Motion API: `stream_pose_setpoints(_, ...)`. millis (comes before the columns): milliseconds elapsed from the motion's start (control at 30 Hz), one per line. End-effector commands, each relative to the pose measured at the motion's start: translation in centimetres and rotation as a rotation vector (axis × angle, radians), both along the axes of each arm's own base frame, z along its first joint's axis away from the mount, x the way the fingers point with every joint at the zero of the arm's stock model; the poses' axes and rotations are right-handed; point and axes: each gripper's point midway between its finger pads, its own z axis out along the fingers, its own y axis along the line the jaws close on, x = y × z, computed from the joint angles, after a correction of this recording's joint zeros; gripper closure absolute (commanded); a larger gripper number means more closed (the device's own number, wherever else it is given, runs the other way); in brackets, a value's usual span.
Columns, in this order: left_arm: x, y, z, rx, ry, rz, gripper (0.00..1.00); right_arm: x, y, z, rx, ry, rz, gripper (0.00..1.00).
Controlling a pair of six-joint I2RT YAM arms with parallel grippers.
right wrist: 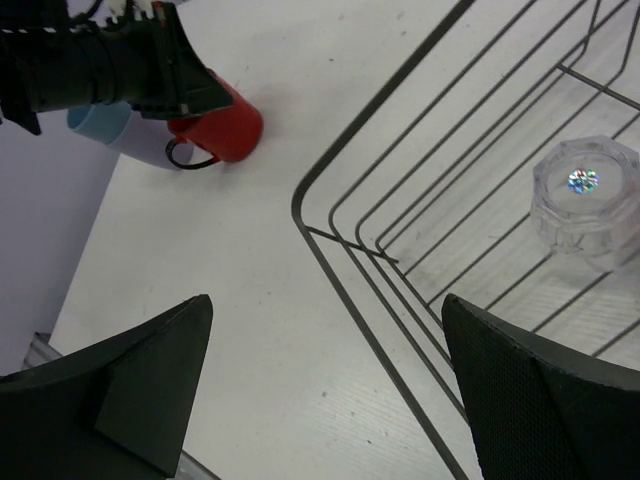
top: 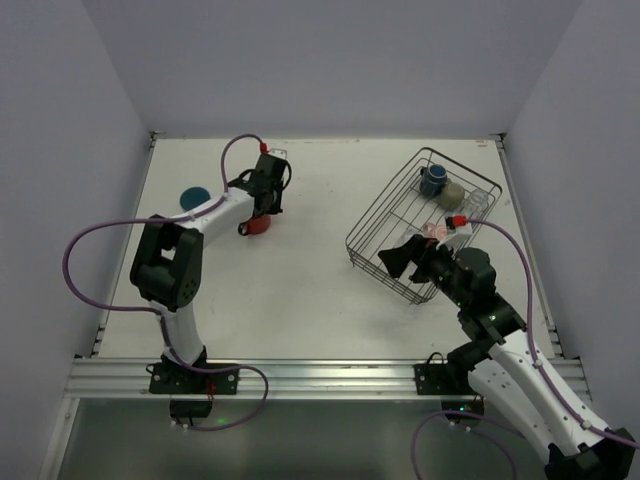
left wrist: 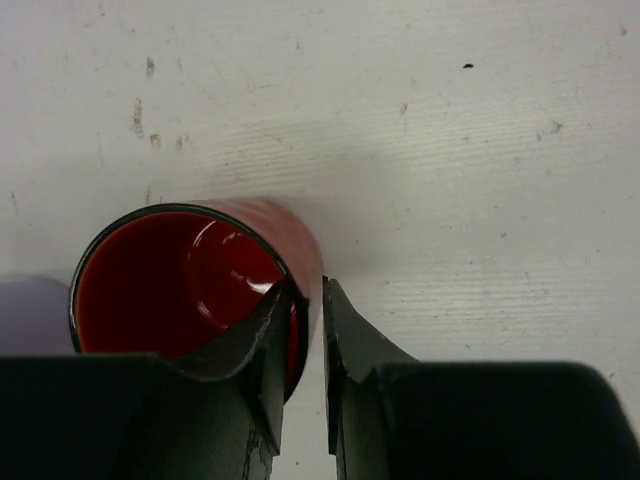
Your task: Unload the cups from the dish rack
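Observation:
A red cup point(top: 259, 227) is on the table at the far left, and my left gripper point(top: 256, 214) is shut on its rim. In the left wrist view one finger is inside the red cup point(left wrist: 170, 285), the other outside, at my left gripper point(left wrist: 308, 288). A light blue cup point(top: 193, 197) stands left of it. The black wire dish rack point(top: 388, 197) sits at the right and holds a dark blue cup point(top: 433, 181), an olive-grey cup point(top: 453, 193) and a pale pink cup point(top: 437, 232). My right gripper point(top: 402, 262) is open and empty above the rack's near-left corner point(right wrist: 300, 190).
A clear glass point(right wrist: 585, 200) stands upside down on the rack floor. The left arm's purple cable point(top: 100, 235) loops out to the left. White walls close in the table on three sides. A metal rail point(top: 320, 378) runs along the near edge.

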Motion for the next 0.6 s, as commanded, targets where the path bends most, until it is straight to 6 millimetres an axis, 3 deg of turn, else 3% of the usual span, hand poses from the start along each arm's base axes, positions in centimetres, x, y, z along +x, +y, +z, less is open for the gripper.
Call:
stream_pose_setpoints(0, 2.1, -0.1, 2.5, -0.028, -0.124, 0.042, 0.78, 0.4, -1.6, -0.1, -0.074, 0.012, -0.067, 0.01)
stream_pose_setpoints(133, 2.0, 0.8, 2.4, -0.005, -0.121, 0.065, 0.71, 0.6, -2.0, -0.7, -0.108, 0.037, -0.085, 0.01)
stream_pose_setpoints(233, 2.1, 0.7, 3.7, -0.025, -0.141, 0.063, 0.57, 1.3, -3.1, -0.9, -0.148, 0.049, -0.152, 0.01)
stream_pose_setpoints(333, 2.0, -0.2, 7.1, -0.093, -0.195, 0.029, 0.41, 2.2, -4.4, -0.9, -0.200, 0.064, -0.221, 0.02)
stream_pose_setpoints(367, 1.8, -0.9, 9.4, -0.141, -0.231, -0.002, 0.34, 2.5, -4.5, -0.6, -0.214, 0.069, -0.234, 0.03)
stream_pose_setpoints(467, 1.0, -2.3, 13.2, -0.228, -0.291, -0.068, 0.27, 3.2, -5.9, -0.1, -0.257, 0.077, -0.313, 0.05)
stream_pose_setpoints(567, -2.2, -4.9, 19.8, -0.404, -0.389, -0.241, 0.22, 3.9, -7.4, 0.3, -0.310, 0.098, -0.394, 0.05)
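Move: The red cup already stands upright on the table with my left fingers astride its right wall; its middle is about 4 cm to the left of that hand and 4 cm below. The lavender cup is some 15 cm left and 2 cm back, the blue cup about 21 cm left and 3 cm ahead. From my right hand, all roughly 14 cm below, the clear cup is about 13 cm ahead, 5 cm right; the pink mug 15 ahead, 12 right; the beige cup 25 ahead, 16 right. I spread my left fingers wide to free the red cup's wall, barely creeping forward, then lift that hand clear by about 10 cm, drifting slightly right as the fingers tip up a little. Meanwhile my open right hand swings about 5 cm right and then also forward over the rack towards the clear cup and pink mug, dipping slightly and turning some 15 degrees clockwise. ##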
